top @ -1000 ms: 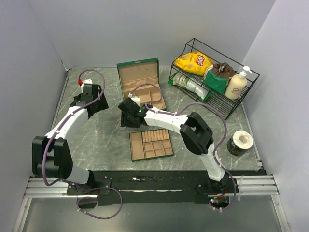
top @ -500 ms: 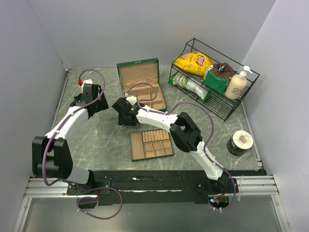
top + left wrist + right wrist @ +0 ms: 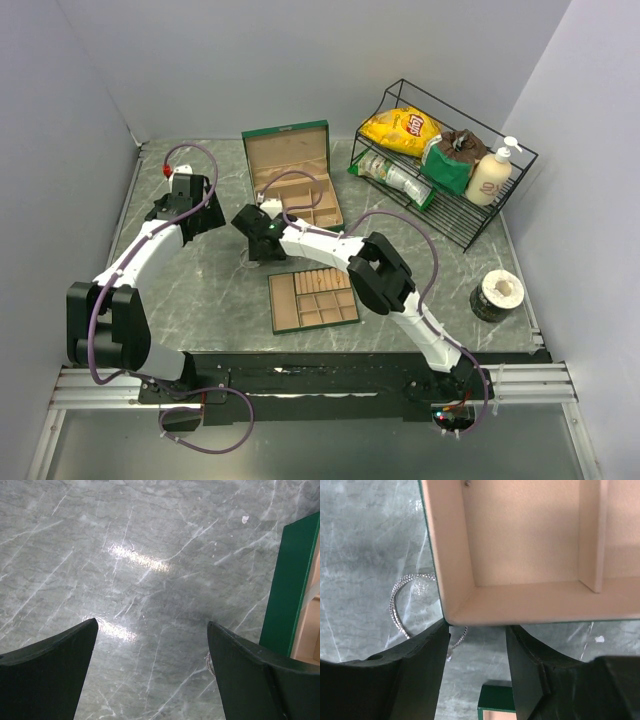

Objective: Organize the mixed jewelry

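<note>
A thin silvery bangle (image 3: 393, 605) of the mixed jewelry lies on the marble. It is partly hidden behind the corner of the green box with tan compartments (image 3: 447, 560) and behind my right gripper's left finger. My right gripper (image 3: 477, 631) (image 3: 262, 240) hovers at that box corner, jaws apart with part of the bangle between them. In the left wrist view a short bit of fine silvery chain (image 3: 209, 662) peeks out beside the right finger of my left gripper (image 3: 152, 625) (image 3: 190, 205). That gripper is wide open above bare marble, left of the box (image 3: 290, 590).
The flat tan divided tray (image 3: 313, 298) lies in front of the box (image 3: 295, 175); its green edge (image 3: 495, 700) shows below my right jaws. A wire rack (image 3: 445, 160) with snack bags and a pump bottle stands back right. A tape roll (image 3: 497, 294) sits at the right.
My right arm has swung left, carrying its gripper a little further left along the near corner of the green box. The left arm has not moved.
</note>
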Robot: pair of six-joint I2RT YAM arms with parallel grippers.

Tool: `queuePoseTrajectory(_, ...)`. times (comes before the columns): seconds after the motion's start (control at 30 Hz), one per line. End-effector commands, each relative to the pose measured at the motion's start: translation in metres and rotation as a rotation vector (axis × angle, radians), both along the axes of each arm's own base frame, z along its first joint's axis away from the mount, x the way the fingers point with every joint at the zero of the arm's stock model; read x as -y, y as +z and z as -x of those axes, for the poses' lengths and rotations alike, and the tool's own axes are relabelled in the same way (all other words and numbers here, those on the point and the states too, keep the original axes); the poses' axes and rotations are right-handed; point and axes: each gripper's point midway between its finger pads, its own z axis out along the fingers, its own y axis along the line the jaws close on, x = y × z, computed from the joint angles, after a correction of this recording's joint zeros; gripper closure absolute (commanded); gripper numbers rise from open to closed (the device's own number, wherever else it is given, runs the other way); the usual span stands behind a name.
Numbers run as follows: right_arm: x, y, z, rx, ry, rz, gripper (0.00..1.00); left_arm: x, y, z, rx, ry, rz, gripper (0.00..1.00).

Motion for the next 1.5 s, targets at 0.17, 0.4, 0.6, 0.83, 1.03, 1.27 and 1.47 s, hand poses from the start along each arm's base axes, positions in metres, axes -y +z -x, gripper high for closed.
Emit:
queuePoseTrajectory(0.17,-0.007,-0.011,-0.010,0.030,0.031,0.039,0.50,0.005,0.017,-0.012,0.046,-0.017,0.015,0.04)
queuePoseTrajectory(0.4,-0.001,-0.028,-0.001,0.006,0.078,0.081,0.60,0.005,0.017,-0.012,0.045,-0.019,0.017,0.04)
queuePoseTrajectory(0.6,0.003,-0.023,0.000,0.029,0.122,0.095,0.71,0.006,0.014,-0.013,0.037,-0.023,0.021,0.04)
queuePoseTrajectory(0.83,-0.007,0.004,0.002,0.085,0.189,0.055,0.77,0.006,0.013,-0.013,0.033,-0.023,0.020,0.04)
queuePoseTrajectory(1.03,-0.010,0.031,0.004,0.140,0.231,0.032,0.78,-0.001,0.021,-0.012,0.060,0.019,0.000,0.04)
queuePoseTrajectory(1.27,-0.012,0.051,0.009,0.157,0.256,-0.019,0.79,-0.009,0.046,-0.007,0.169,0.055,-0.010,0.04)
queuePoseTrajectory(1.47,-0.019,0.073,0.013,0.167,0.270,-0.079,0.80,-0.011,0.056,-0.005,0.216,0.067,-0.011,0.04)
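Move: Just left of the open right fingers lies the bracelet, its middle about 3 cm to the left, level fore and aft, and roughly 1 cm below; its near strand runs under the gap. The green jewelry box's base is centred some 12 cm ahead and 10 cm right, while the compartment tray is centred about 10 cm back and 13 cm right. From the left hand the bracelet is about 14 cm right, 3 cm back and 11 cm below. Closing on the bracelet at its round metal bead, the right fingers ease barely forward and down, pinch the strand, then draw back about 2 cm away from the jewelry box and start rising 1.5 cm, turning some 15 degrees counter-clockwise while keeping hold. Late on, the empty, open left hand rises about 4 cm, tipping up slightly. ##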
